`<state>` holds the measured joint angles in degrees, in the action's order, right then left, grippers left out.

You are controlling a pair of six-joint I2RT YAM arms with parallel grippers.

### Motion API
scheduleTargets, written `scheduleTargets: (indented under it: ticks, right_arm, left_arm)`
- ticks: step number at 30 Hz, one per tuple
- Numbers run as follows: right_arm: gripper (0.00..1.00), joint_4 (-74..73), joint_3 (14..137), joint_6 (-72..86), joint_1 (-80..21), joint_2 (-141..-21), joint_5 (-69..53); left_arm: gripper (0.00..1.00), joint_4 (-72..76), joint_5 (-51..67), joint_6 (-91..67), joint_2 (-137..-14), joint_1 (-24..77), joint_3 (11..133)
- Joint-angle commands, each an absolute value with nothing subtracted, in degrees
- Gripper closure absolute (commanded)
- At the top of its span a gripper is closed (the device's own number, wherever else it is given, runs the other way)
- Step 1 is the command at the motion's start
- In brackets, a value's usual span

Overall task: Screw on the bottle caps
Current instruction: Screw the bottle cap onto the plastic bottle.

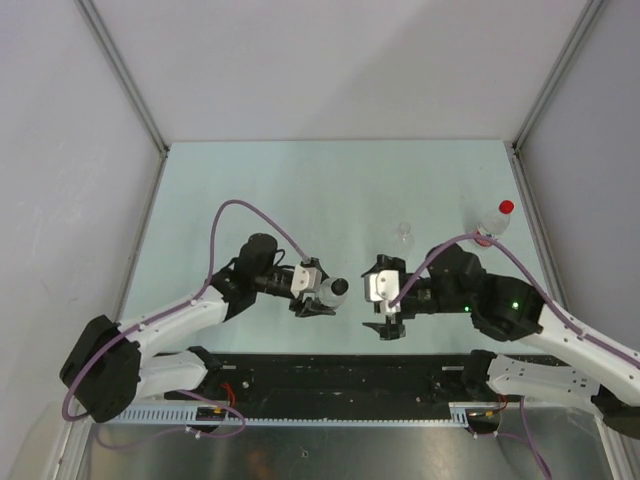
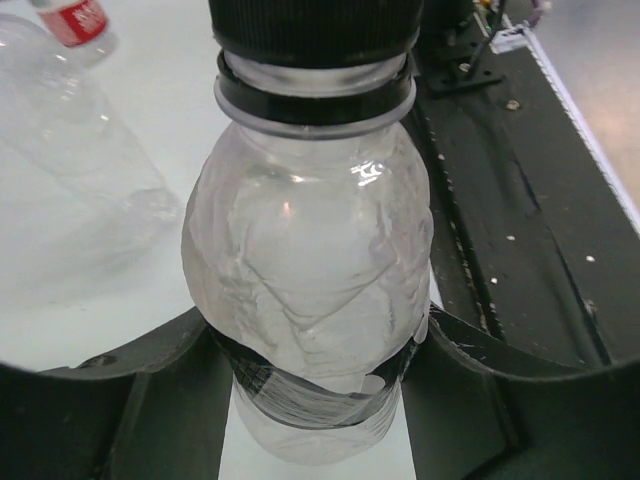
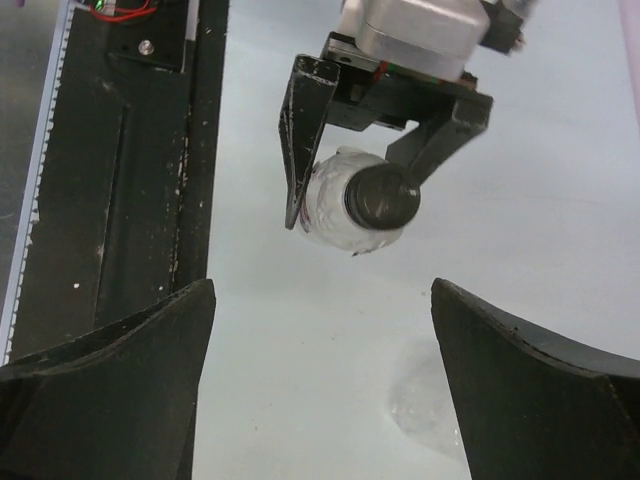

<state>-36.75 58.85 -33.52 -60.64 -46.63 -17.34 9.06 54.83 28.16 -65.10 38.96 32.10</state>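
Observation:
My left gripper is shut on the body of a small clear bottle, held upright above the table. A black cap sits on that bottle's neck and points up. The right gripper faces the cap from a short gap, open and empty. A second clear bottle stands behind with no cap visible on it. A third bottle, red-labelled, wears a red cap. No whitish cap is in view.
The black base rail runs along the near table edge beneath both arms. Grey walls and metal posts close in the table on three sides. Both purple cables arch over the arms.

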Motion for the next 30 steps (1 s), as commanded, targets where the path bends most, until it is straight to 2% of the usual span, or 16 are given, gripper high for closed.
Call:
scheduleTargets:
  ticks: [1, 12, 18, 30]
  right_arm:
    - [0.07, -32.47, 58.89, -37.96, -60.86, -50.26, -21.14]
    - [0.16, -27.85, 58.93, -37.66, -61.02, -54.05, -26.76]
    - [0.26, -27.18, 59.01, -36.2, -61.0, -55.57, -26.09]
    - [0.34, -26.74, 59.18, -33.74, -60.92, -56.06, -24.46]
  left_arm:
    - [0.66, 4.71, 60.12, 31.81, -67.0, 38.74, 35.53]
    - [0.66, 4.15, 60.48, 32.72, -67.81, 39.52, 35.68]
    - [0.66, 4.05, 61.17, 33.25, -67.81, 39.82, 35.61]
    - [0.66, 3.96, 60.26, 34.08, -66.44, 40.37, 34.72]
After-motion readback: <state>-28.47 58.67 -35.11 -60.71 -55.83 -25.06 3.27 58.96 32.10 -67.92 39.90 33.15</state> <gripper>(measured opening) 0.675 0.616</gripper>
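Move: The black cap sits on the bottle that the left gripper already holds. The cap is about 6 cm to the right hand's left, 3 cm ahead and some 4 cm lower; from the left hand it is roughly 4 cm right, level fore and aft, and 8 cm up. From the right hand, the clear empty bottle stands about 17 cm ahead, 7 cm right and 17 cm lower, and the red-capped bottle about 23 cm ahead and 28 cm right, likewise 17 cm lower. Bring the right gripper some 5 cm left to the black cap, dipping a little and turning it slightly counter-clockwise, and narrow its wide-open fingers by about a quarter so they stand around the cap, not clamped. Meanwhile ease the left hand back and down, roughly 2 cm each way, keeping its grip on the bottle. ##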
